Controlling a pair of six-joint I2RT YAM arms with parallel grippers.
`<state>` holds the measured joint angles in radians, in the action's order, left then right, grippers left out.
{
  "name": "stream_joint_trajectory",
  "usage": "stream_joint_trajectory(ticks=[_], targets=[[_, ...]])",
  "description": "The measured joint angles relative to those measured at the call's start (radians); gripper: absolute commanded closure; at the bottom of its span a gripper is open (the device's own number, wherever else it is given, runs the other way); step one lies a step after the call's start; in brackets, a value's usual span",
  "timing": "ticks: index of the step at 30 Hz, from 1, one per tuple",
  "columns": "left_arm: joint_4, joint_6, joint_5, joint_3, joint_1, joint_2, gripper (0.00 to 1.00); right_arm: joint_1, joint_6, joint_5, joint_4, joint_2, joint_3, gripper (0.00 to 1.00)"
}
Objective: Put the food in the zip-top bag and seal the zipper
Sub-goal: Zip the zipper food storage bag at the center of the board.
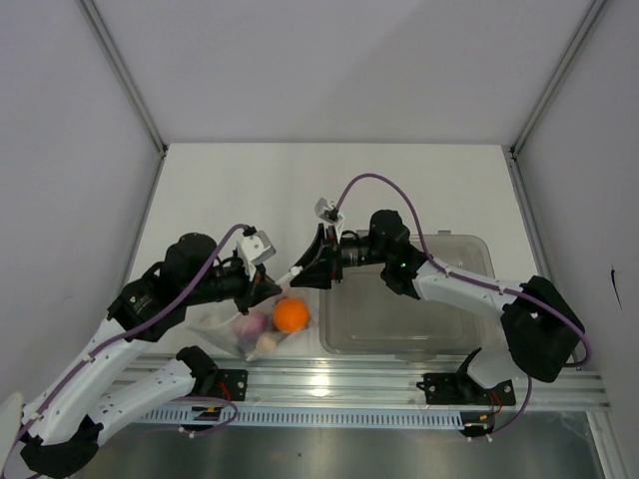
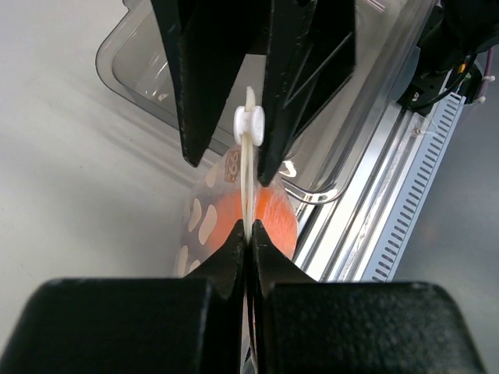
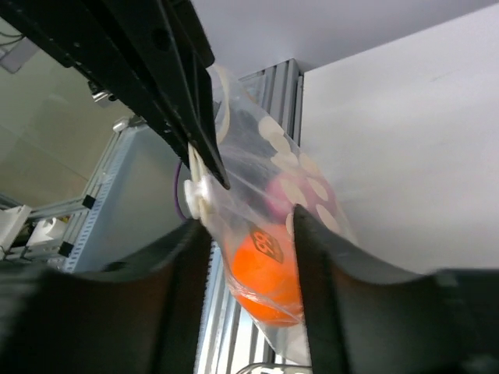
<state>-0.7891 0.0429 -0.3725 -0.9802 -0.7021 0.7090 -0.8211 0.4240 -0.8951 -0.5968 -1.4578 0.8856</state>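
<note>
The zip-top bag [image 1: 262, 321] hangs at the table's near edge between both grippers. Inside it are an orange ball [image 1: 291, 315], a purple round fruit [image 1: 254, 324] and a small beige lump [image 1: 268, 342]. My left gripper [image 2: 249, 235] is shut on the zipper [image 2: 249, 175] at the bag's top edge. A white slider [image 2: 249, 122] sits on that strip further along. My right gripper [image 3: 249, 222] is open, its fingers [image 3: 312, 280] straddling the bag's top by the slider [image 3: 195, 195], with the orange ball [image 3: 265, 265] and purple fruit [image 3: 277, 199] below.
A rigid clear tub [image 1: 399, 319] stands right of the bag, under the right arm. The aluminium rail [image 1: 399, 384] with the arm bases runs along the near edge. White walls close in the table on three sides.
</note>
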Motion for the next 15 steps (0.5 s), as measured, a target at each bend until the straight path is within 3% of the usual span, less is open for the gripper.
stream_joint_trajectory(ticks=[1, 4, 11, 12, 14, 15], targets=[[0.001, -0.001, -0.001, 0.0, 0.0, 0.002, 0.99, -0.004, 0.013, -0.006, -0.021, -0.005, 0.0, 0.64], [0.001, -0.001, 0.001, 0.0, 0.0, 0.005, 0.99, -0.014, 0.047, -0.023, -0.067, -0.019, -0.001, 0.98], [0.0, -0.01, 0.019, 0.0, 0.0, -0.005, 0.95, -0.023, 0.089, -0.037, -0.121, -0.038, -0.01, 1.0], [0.0, -0.013, 0.022, 0.0, 0.0, -0.007, 0.81, -0.023, 0.092, -0.037, -0.128, -0.038, -0.013, 1.0], [0.007, -0.017, 0.026, 0.0, 0.0, -0.009, 0.65, -0.024, 0.097, -0.034, -0.134, -0.038, -0.022, 1.0], [0.016, -0.018, 0.029, 0.0, 0.0, -0.01, 0.49, -0.025, 0.098, -0.032, -0.133, -0.038, -0.028, 1.0]])
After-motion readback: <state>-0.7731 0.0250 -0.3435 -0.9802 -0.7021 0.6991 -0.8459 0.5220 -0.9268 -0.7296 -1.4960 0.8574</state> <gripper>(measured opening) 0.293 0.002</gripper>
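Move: The zipper strip's end with its white slider lies about 2 cm back and 2 cm left of the right hand, at its height. The orange in the bag is some 5 cm back, 2 cm left and 12 cm below; the purple fruit is about 6 cm back, 10 cm left and 13 cm below. From the left hand, already pinching the strip, the slider lies some 2 cm ahead and 4 cm right, about level. Right hand eases back about 1.5 cm, shutting on the strip's end by the slider; left fingers then part, releasing. ##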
